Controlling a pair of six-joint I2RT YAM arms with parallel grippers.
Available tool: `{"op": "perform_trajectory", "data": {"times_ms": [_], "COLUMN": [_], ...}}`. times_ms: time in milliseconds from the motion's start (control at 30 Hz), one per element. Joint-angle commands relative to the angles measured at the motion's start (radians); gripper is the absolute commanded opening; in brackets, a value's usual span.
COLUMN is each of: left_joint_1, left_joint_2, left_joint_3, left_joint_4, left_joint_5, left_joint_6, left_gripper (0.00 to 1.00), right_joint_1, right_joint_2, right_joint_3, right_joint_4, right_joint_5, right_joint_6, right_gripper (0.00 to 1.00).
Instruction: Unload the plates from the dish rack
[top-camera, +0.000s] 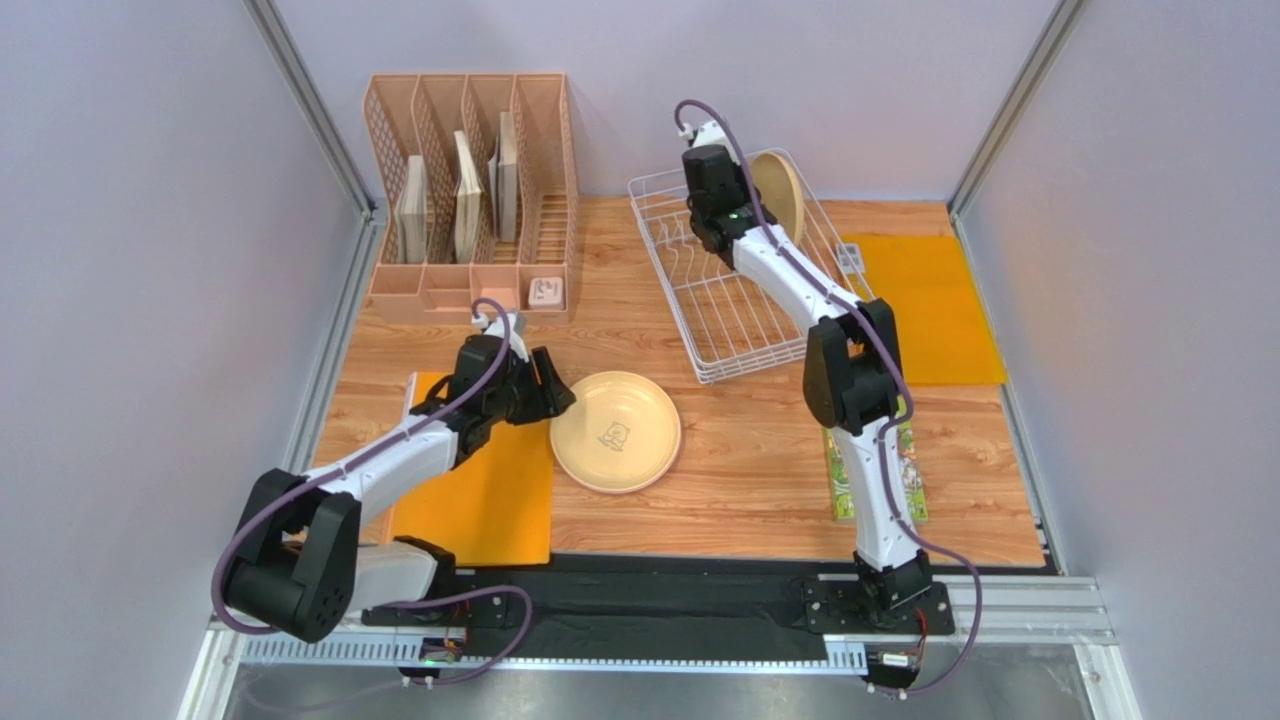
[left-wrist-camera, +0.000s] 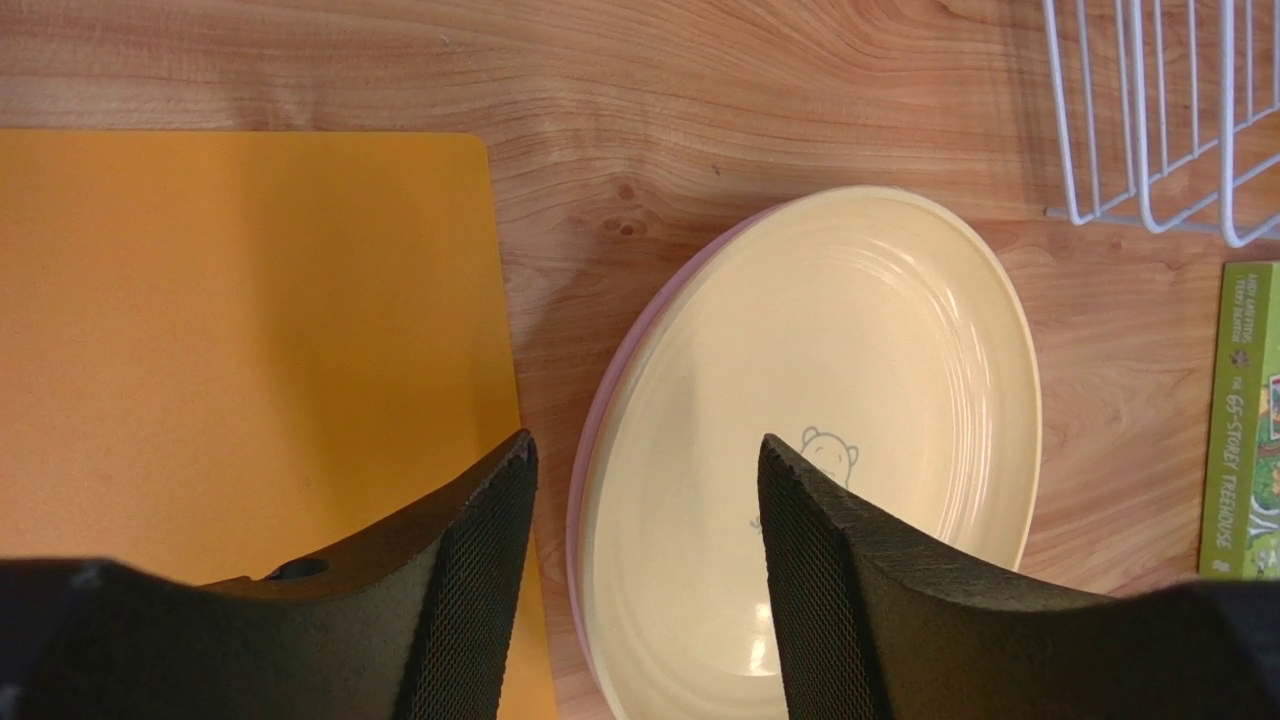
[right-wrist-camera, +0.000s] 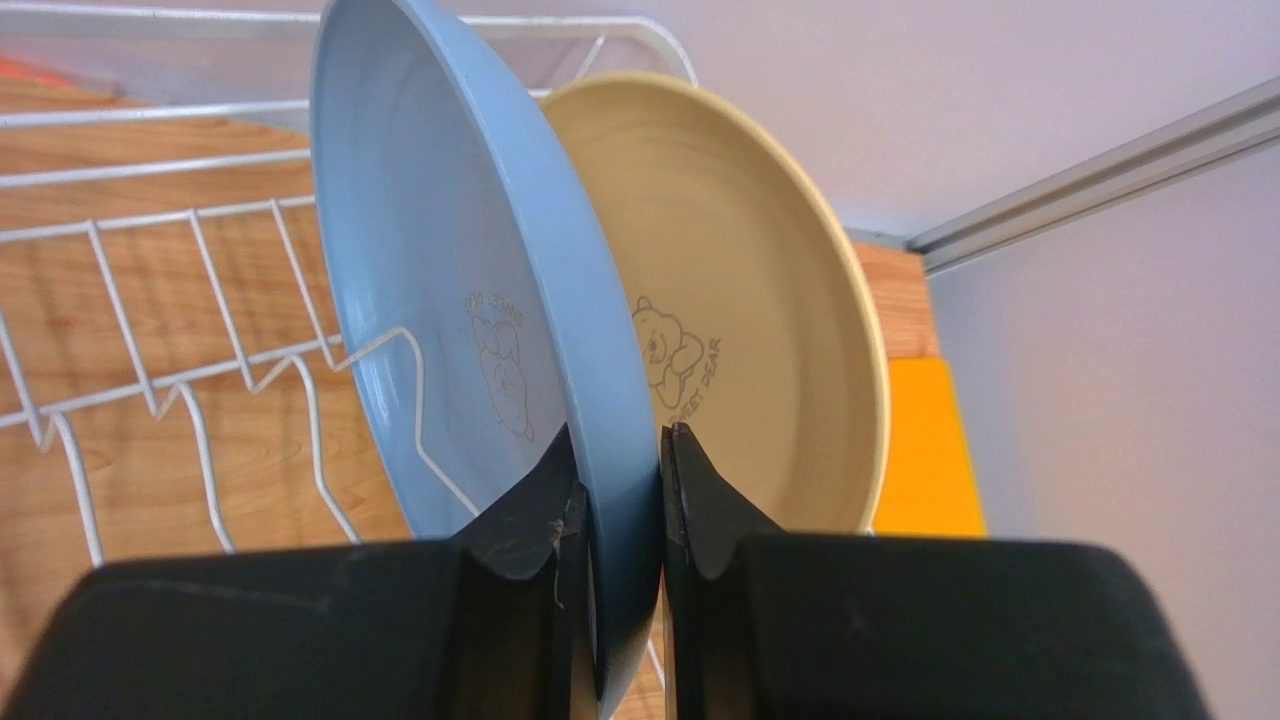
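Observation:
The pale yellow plate (top-camera: 615, 431) lies on the table, stacked on the pink plate (left-wrist-camera: 601, 450), whose rim shows under it in the left wrist view (left-wrist-camera: 842, 420). My left gripper (top-camera: 550, 393) (left-wrist-camera: 646, 495) is open and empty just left of that stack. The white wire dish rack (top-camera: 721, 308) (right-wrist-camera: 166, 360) holds the blue plate (right-wrist-camera: 451, 300) and the cream-tan plate (top-camera: 778, 192) (right-wrist-camera: 751, 315) upright at its far end. My right gripper (top-camera: 718, 210) (right-wrist-camera: 619, 495) is shut on the blue plate's rim. The blue plate is hidden behind the arm in the top view.
A peach slotted organizer (top-camera: 473, 195) with beige boards stands at the back left. Orange mats lie at the front left (top-camera: 481, 495) and at the right (top-camera: 932, 308). A green book (top-camera: 872, 465) (left-wrist-camera: 1247, 420) lies by the right arm.

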Motion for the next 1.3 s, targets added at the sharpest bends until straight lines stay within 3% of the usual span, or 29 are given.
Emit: {"op": "perform_trajectory", "data": {"times_ms": [0, 133, 333, 967, 1100, 1267], "left_joint_1": [-0.004, -0.004, -0.004, -0.004, -0.004, -0.004], "left_joint_2": [0.003, -0.012, -0.029, -0.035, -0.037, -0.037], "left_joint_3": [0.060, 0.069, 0.058, 0.073, 0.115, 0.210], "left_joint_4": [0.025, 0.005, 0.000, 0.010, -0.013, -0.055], "left_joint_5": [0.001, -0.011, -0.025, 0.004, 0.012, 0.055], "left_joint_6": [0.023, 0.039, 0.043, 0.051, 0.063, 0.089], "left_gripper": [0.62, 0.62, 0.63, 0.64, 0.64, 0.66], "right_joint_1": [0.060, 0.083, 0.094, 0.074, 0.075, 0.075], "right_joint_2": [0.063, 0.056, -0.047, -0.228, -0.346, -0.527], "right_joint_3": [0.074, 0.050, -0.093, -0.293, -0.303, -0.296], "right_joint_4": [0.214, 0.375, 0.519, 0.541, 0.300, -0.025], "right_joint_5": [0.201, 0.324, 0.351, 0.353, 0.272, 0.030], "right_joint_6": [-0.138, -0.245, -0.333, -0.287, -0.086, 0.151], "right_gripper": [0.00, 0.00, 0.00, 0.00, 0.00, 0.00]}}
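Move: The blue plate, already pinched at its near rim by the right hand, is bound for the yellow-on-pink plate stack, about 34 cm back, 21 cm left and 15 cm below that hand. The last racked plate stands some 6 cm ahead and 5 cm right of it, about level; the dish rack's middle is roughly 9 cm back, 1 cm left and 12 cm down. From the empty left hand, the blue plate lies about 32 cm ahead, 26 cm right and 10 cm higher. The blue plate stays pinched in the right fingers as that hand first shifts about 2.5 cm left, away from the last racked plate, rolling its left side down, then lifts some 9 cm and draws back about 7 cm, easing right again as its fingertips tip up. The left hand, fingers still open, rises about 4 cm and edges 2 cm forward, leaving the plate stack below. ##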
